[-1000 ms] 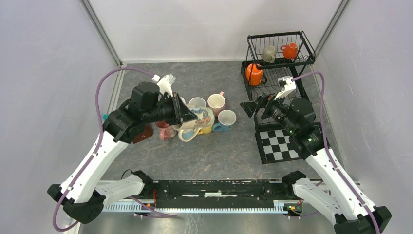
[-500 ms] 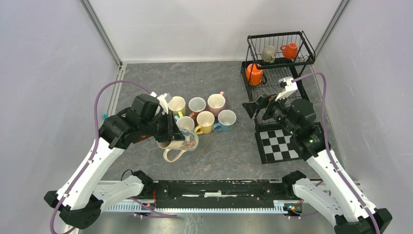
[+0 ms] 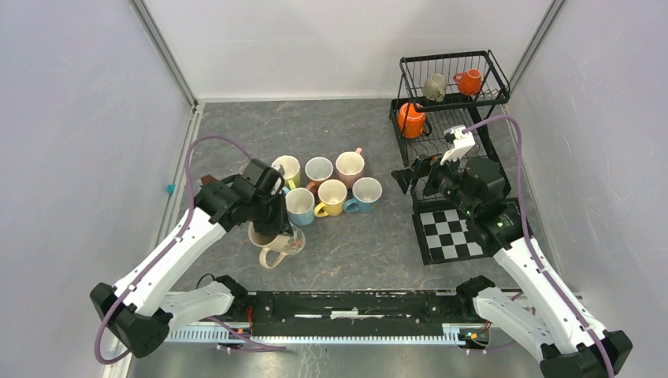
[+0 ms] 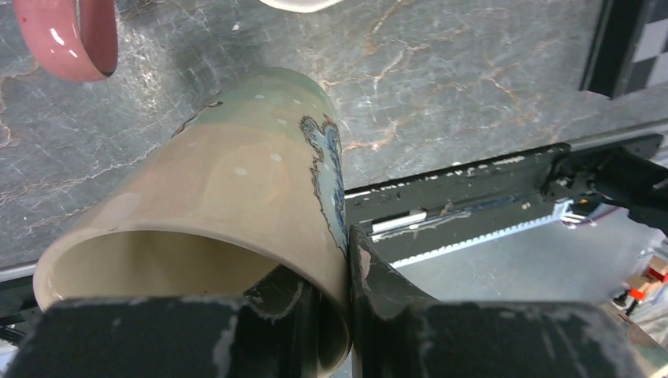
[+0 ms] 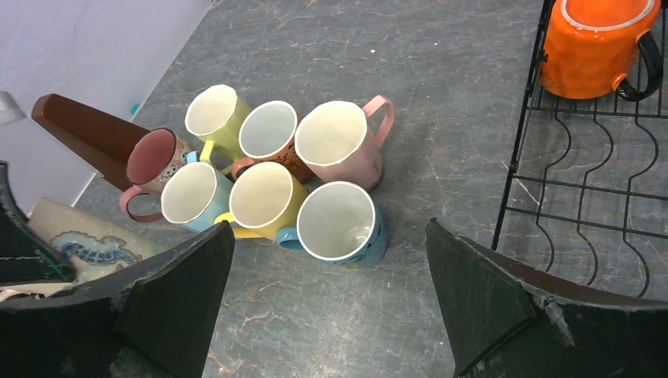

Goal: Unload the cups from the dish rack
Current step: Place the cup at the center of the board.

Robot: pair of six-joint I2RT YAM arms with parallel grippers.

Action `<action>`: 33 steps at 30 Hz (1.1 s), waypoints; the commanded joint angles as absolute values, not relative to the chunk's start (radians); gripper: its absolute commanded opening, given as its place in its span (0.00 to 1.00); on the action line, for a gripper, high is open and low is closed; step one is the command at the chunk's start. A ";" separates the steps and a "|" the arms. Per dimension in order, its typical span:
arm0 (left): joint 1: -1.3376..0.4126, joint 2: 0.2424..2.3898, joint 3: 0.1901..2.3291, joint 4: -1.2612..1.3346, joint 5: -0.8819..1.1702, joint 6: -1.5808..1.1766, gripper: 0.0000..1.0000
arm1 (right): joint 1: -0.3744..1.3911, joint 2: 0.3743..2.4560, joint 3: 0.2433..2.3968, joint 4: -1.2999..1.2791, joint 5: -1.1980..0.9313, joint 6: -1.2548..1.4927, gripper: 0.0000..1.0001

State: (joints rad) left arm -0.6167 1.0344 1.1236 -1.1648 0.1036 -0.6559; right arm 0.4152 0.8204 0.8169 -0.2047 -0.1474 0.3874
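My left gripper [image 3: 277, 230] is shut on the wall of a cream cup with a blue seahorse print [image 3: 276, 244], one finger inside the rim and one outside [image 4: 346, 303]. The cup [image 4: 236, 197] lies tilted just in front of a cluster of several cups [image 3: 331, 185] on the table. The black wire dish rack [image 3: 495, 69] stands at the back right. It holds a grey-olive cup [image 3: 435, 85] and an orange cup [image 3: 469, 80] above, and another orange cup [image 3: 410, 120] below. My right gripper [image 3: 410, 175] hangs open and empty [image 5: 329, 228] left of the rack.
A checkered mat [image 3: 449, 232] lies under the right arm. A brown wedge [image 5: 87, 130] sits left of the cup cluster, beside a dark pink cup [image 5: 152, 157]. A black rail [image 3: 346, 307] runs along the near edge. Walls close in on both sides.
My left arm has carried the cream cup from above the cluster toward the near edge and down toward the table, keeping its grip. The right arm has barely moved.
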 commanded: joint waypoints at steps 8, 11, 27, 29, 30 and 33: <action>-0.617 1.131 1.044 -0.959 0.014 -0.603 0.02 | 0.416 0.832 0.858 -0.189 -0.160 0.352 0.98; -0.617 1.162 1.030 -0.932 0.003 -0.603 0.02 | 0.414 0.838 0.859 -0.189 -0.169 0.353 0.98; -0.618 1.267 1.002 -0.890 -0.089 -0.590 0.04 | 0.416 0.843 0.833 -0.174 -0.212 0.368 0.98; -0.618 1.275 0.997 -0.884 -0.092 -0.594 0.06 | 0.417 0.838 0.829 -0.178 -0.212 0.369 0.98; -0.619 1.281 0.996 -0.881 -0.092 -0.595 0.08 | 0.415 0.837 0.830 -0.182 -0.210 0.369 0.98; -0.622 1.286 0.990 -0.874 -0.098 -0.602 0.18 | 0.415 0.837 0.834 -0.197 -0.209 0.362 0.98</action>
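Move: The left hand already grips the beige cup by its rim; the free table spot for it lies about 3 cm ahead, 2 cm left and 18 cm below. From this hand, some 14 cm down, the light-blue cup stands about 11 cm ahead and 2 cm right, the pink cup 11 cm ahead and 7 cm left, the yellow cup 13 cm ahead and 12 cm right. From the right hand, the spot is roughly 33 cm left, 8 cm back and 26 cm below. Left hand lowers the gripped beige cup about 8 cm and forward 5 towards the light-blue cup, straightening slightly. ##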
